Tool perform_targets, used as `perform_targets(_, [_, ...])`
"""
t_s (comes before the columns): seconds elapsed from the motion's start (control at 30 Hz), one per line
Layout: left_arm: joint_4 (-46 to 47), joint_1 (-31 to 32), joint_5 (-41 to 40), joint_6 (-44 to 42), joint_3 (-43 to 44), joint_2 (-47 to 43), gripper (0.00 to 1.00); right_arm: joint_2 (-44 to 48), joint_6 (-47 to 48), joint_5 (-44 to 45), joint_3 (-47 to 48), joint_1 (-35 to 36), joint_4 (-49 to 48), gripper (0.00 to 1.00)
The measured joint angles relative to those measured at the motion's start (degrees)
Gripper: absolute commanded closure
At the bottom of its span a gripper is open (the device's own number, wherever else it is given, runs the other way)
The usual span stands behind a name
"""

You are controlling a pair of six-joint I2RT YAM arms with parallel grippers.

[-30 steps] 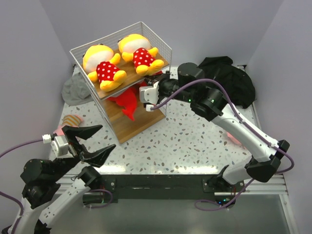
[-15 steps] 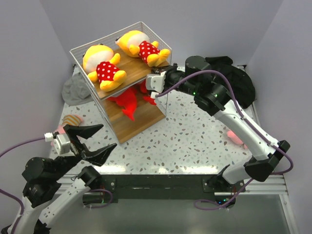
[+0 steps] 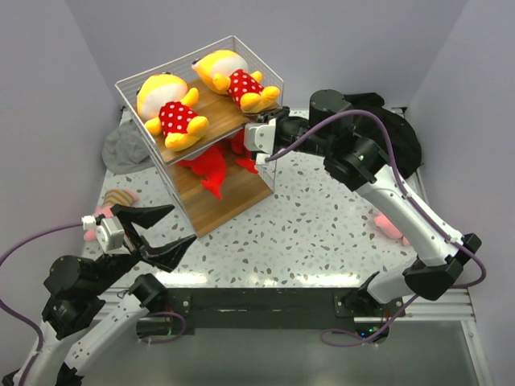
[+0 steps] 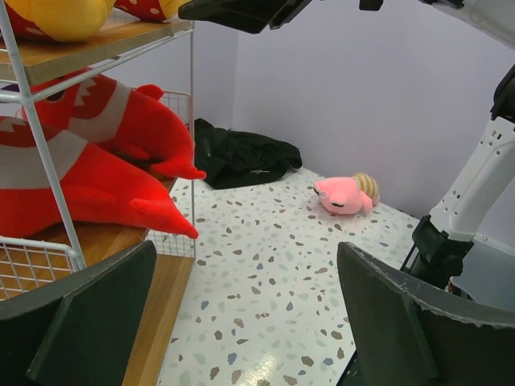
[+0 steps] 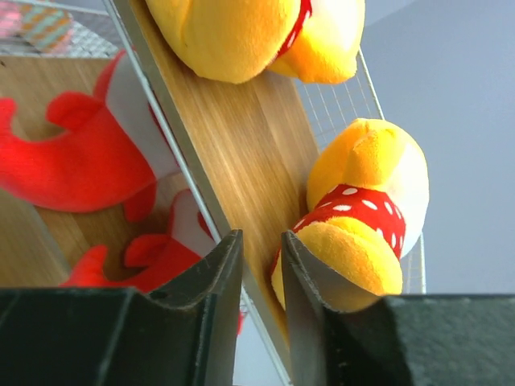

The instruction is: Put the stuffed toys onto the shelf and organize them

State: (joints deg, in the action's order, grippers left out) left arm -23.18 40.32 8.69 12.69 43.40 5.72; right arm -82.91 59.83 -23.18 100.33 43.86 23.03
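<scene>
The white wire shelf (image 3: 129, 87) stands at the back left of the table. Two yellow dolls in red dotted outfits (image 3: 165, 108) (image 3: 233, 80) lie on its top board, and two red sharks (image 3: 211, 166) (image 4: 96, 161) on the middle board. My right gripper (image 3: 256, 137) (image 5: 261, 241) sits at the top board's right edge beside the right doll's foot (image 5: 354, 249), open only slightly and empty. A pink striped toy (image 3: 113, 199) lies left of the shelf. Another pink toy (image 3: 389, 226) (image 4: 344, 195) lies at the right. My left gripper (image 3: 179, 225) (image 4: 247, 249) hangs wide open over the front left.
A black cloth heap (image 3: 386, 133) (image 4: 241, 157) lies at the back right. A grey fabric hat (image 3: 125, 149) rests behind the shelf's left side. Speckled tabletop (image 3: 322, 225) spreads between the shelf and the right arm.
My right gripper stayed at the top board's edge. The right doll turned on the top board. The right jaws parted a little. The left gripper barely shifted.
</scene>
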Motion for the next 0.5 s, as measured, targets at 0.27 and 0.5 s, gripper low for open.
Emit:
perform_targets(0.27, [0.0, 0.0, -1.8, 0.3, -2.6, -1.0, 0.0, 11.4, -12.5, -6.7, -14.1, 0.0, -5.6, 0.56])
perform_targets(0.5, [-0.1, 0.0, -4.0, 0.4, -5.8, -2.6, 0.0, 26.3, -42.1, -1.3, -33.2, 0.1, -18.5, 0.44])
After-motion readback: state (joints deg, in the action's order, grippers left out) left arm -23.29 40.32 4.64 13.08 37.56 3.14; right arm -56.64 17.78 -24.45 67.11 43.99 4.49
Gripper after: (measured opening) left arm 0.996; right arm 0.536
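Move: The right hand is at the top board's front-right corner, empty. The right-hand yellow toy lies about 9 cm ahead, 3 cm left and 4 cm higher, its feet by the fingers; the other yellow toy is some 15 cm left, level in reach, 4 cm higher. The pink toy still on the table, probably next, is about 43 cm right, 5 cm back and 42 cm down. From the left hand this pink toy lies roughly 56 cm right, 14 cm ahead, 32 cm lower. The right hand comes free of the yellow toy's feet and pulls back towards the robot about 9 cm, then increasingly also to its right and down by some 5 and 4 cm, clearing the shelf corner while it rolls about 40 degrees around its own finger line (clockwise seen from behind the hand) and its fingers spread from about a third to half open. The left hand, empty and still wide open, sinks 3 to 4 cm and eases a little forward beside the shelf without touching anything. ##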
